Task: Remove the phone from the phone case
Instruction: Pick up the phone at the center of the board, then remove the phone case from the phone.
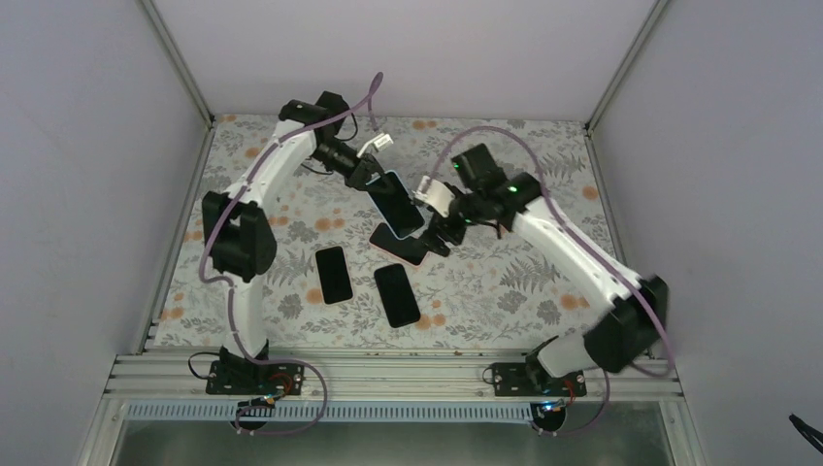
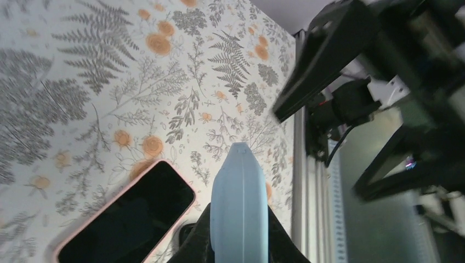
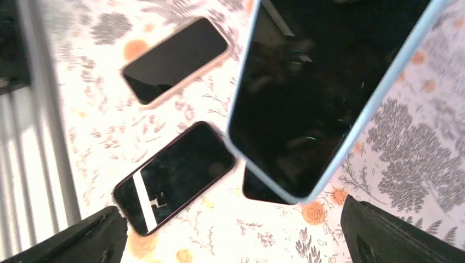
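The phone [image 3: 323, 93] sits in a light blue phone case [image 1: 396, 199], held tilted above the floral table. My left gripper [image 1: 374, 180] is shut on it. In the left wrist view the case [image 2: 239, 192] stands edge-on between the two black fingers of that gripper [image 2: 239, 224]. The phone's dark screen faces my right gripper [image 3: 236, 241], which is open just below the case's lower corner. Its fingers [image 3: 400, 235] touch nothing. In the top view the right gripper [image 1: 434, 225] hangs right beside the case's lower end.
Three more phones lie flat on the table: a pink-cased one [image 1: 333, 274] partly under the lifted case, a dark one [image 1: 396, 294] and a dark red-edged one [image 1: 400, 243]. An aluminium rail [image 1: 388, 374] runs along the near edge. Enclosure walls stand on three sides.
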Available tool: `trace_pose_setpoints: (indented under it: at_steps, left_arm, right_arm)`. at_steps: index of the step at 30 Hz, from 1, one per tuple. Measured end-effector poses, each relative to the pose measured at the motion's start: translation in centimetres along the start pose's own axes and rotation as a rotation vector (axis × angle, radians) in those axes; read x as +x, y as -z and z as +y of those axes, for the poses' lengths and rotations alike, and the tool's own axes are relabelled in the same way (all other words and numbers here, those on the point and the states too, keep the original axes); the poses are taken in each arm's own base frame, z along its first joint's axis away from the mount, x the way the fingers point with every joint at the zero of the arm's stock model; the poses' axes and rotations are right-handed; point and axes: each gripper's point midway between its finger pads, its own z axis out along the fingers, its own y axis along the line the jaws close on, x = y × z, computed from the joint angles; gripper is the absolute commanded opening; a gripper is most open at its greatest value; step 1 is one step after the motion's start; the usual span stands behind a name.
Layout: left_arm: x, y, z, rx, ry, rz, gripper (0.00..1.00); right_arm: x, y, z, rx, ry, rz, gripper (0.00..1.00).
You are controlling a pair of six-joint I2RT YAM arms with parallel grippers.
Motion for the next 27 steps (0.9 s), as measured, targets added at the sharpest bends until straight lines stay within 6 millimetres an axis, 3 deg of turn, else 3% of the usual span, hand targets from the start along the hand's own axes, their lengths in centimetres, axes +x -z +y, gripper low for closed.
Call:
trace_pose_setpoints:
  at_steps: [3, 5, 7, 10, 13, 17, 21, 27]
  left_arm:
    - [0.0, 1.0, -2.4, -0.053, -0.139, 0.014, 0.02]
    - [0.1, 1.4, -4.0, -0.084, -0.234, 0.029, 0.02]
    - [0.4, 1.4, -5.4, -0.096, -0.311, 0.046, 0.02]
    - [1.1, 0.9, -6.6, -0.116, -0.393, 0.07, 0.02]
    - [2.6, 0.2, -6.7, -0.17, -0.46, 0.089, 0.02]
    - [4.2, 0.0, -6.5, -0.28, -0.545, 0.098, 0.02]
    - [3.3, 0.6, -7.3, -0.329, -0.62, 0.059, 0.02]
    - [2.3, 0.9, -7.7, -0.338, -0.652, 0.037, 0.02]
  right_arm:
    - [0.3, 4.3, 2.0, -0.006, 0.092, -0.091, 0.82]
    - [0.0, 6.4, 2.3, -0.006, 0.13, -0.15, 0.79]
    - [0.2, 7.2, 2.0, -0.016, 0.139, -0.173, 0.78]
    - [0.8, 6.0, 1.5, -0.061, 0.127, -0.154, 0.76]
    - [1.6, 4.2, 1.4, -0.11, 0.11, -0.131, 0.74]
    - [2.0, 3.2, 1.4, -0.13, 0.107, -0.141, 0.74]
    - [2.2, 2.3, 0.9, -0.139, 0.107, -0.147, 0.71]
    - [3.2, -0.7, -0.1, -0.175, 0.084, -0.104, 0.62]
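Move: The blue-cased phone is already in the left fingers' grip, its middle about 5 cm to that hand's right, 3 cm back and 4 cm below; from the empty, wide-open right gripper it hangs some 10 cm left and 5 cm ahead, nearly level. Roughly 18 cm below the right hand on the board lie the pink-cased phone, 8 cm left and 6 cm ahead, and the black phone, 9 cm left and 7 cm back. The left hand keeps its pinch on the blue-cased phone and draws it back about 7 cm, ending a little higher, while rolling some 40 degrees so the phone's forward side lifts. The right gripper, clear of it, hops up, back and to the right, then sinks about 8 cm beside the phone, easing slightly forward, turning a little counter-clockwise and narrowing its empty fingers to about two thirds. ##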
